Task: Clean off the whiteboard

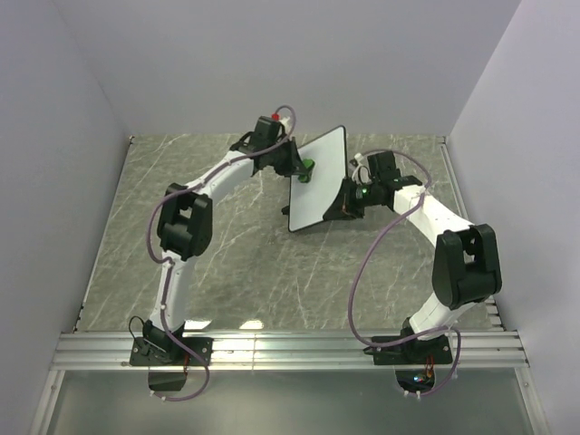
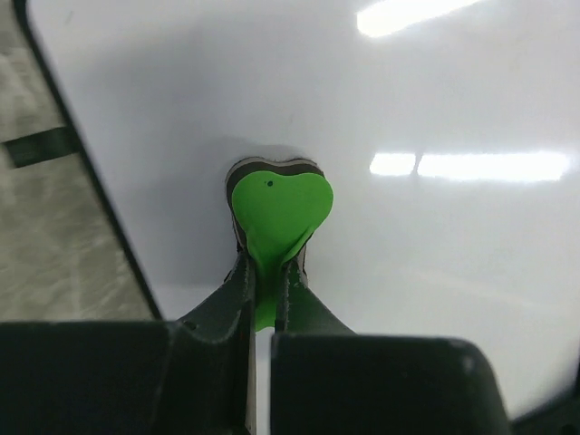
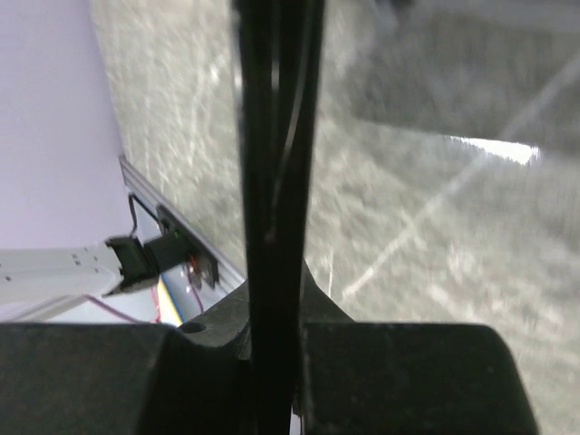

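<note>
The whiteboard (image 1: 319,178) is a small white board with a thin black edge, held tilted up off the marble table. My right gripper (image 1: 344,201) is shut on its right edge; in the right wrist view that edge (image 3: 272,181) runs as a dark vertical bar between the fingers. My left gripper (image 1: 302,172) is shut on a small green heart-shaped eraser (image 2: 279,213) and presses it flat against the board's white face (image 2: 408,100). No marks show on the board's visible face.
The grey marble table (image 1: 227,245) lies under both arms. White walls close the left, back and right sides. A metal rail (image 1: 290,349) runs along the near edge at the arm bases.
</note>
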Robot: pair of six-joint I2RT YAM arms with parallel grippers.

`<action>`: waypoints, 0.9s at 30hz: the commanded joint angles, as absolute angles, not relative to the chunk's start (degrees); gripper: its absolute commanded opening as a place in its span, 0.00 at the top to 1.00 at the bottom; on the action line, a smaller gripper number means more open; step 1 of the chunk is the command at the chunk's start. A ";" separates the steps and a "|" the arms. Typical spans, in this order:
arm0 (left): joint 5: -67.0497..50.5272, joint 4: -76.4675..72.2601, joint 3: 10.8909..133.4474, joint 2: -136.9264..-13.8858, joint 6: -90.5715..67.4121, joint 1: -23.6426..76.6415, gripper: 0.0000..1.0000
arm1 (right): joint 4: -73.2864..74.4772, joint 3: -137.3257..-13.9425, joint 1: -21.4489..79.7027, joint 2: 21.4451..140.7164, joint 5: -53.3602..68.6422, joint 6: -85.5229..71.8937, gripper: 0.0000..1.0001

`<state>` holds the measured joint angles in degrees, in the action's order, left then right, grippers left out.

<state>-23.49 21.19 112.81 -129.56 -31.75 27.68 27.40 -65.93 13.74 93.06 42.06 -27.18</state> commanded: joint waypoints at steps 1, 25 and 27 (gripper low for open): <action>-21.54 21.09 111.98 -121.03 -31.64 26.37 1.00 | 17.75 -72.86 13.54 93.60 43.42 -25.22 1.00; -14.15 23.82 85.53 -98.62 -30.50 10.81 1.00 | 22.33 -74.36 9.58 94.31 36.03 -22.85 1.00; -13.89 23.47 82.98 -97.04 -30.85 10.72 1.00 | 21.71 -74.00 10.72 94.04 36.30 -23.20 1.00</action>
<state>-15.00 24.05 84.97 -101.75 -31.14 10.37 26.65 -71.02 9.47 95.09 34.46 -24.88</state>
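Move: The left hand, still pinching the eraser over the whiteboard, is leaving for a bare table patch about 21 cm to its left and 3 cm nearer, some 12 cm below. The whiteboard's middle lies roughly 5 cm to its right, 2 cm nearer and just below; a stand foot is some 5 cm left, 10 cm nearer and lower. From the right hand, gripping the board's near right edge, that middle is about 10 cm ahead, 5 cm left; the eraser is 13 cm ahead, 9 cm left. The eraser comes off the whiteboard in the left hand's unchanged grip, rising about 8 cm as the hand swings some 20 cm left over bare table and turns over 20 degrees counter-clockwise, then sinks partway and draws back slightly near the end. The right hand keeps its pinch on the board's edge, first shifting it forward and up, then easing right and back down. ##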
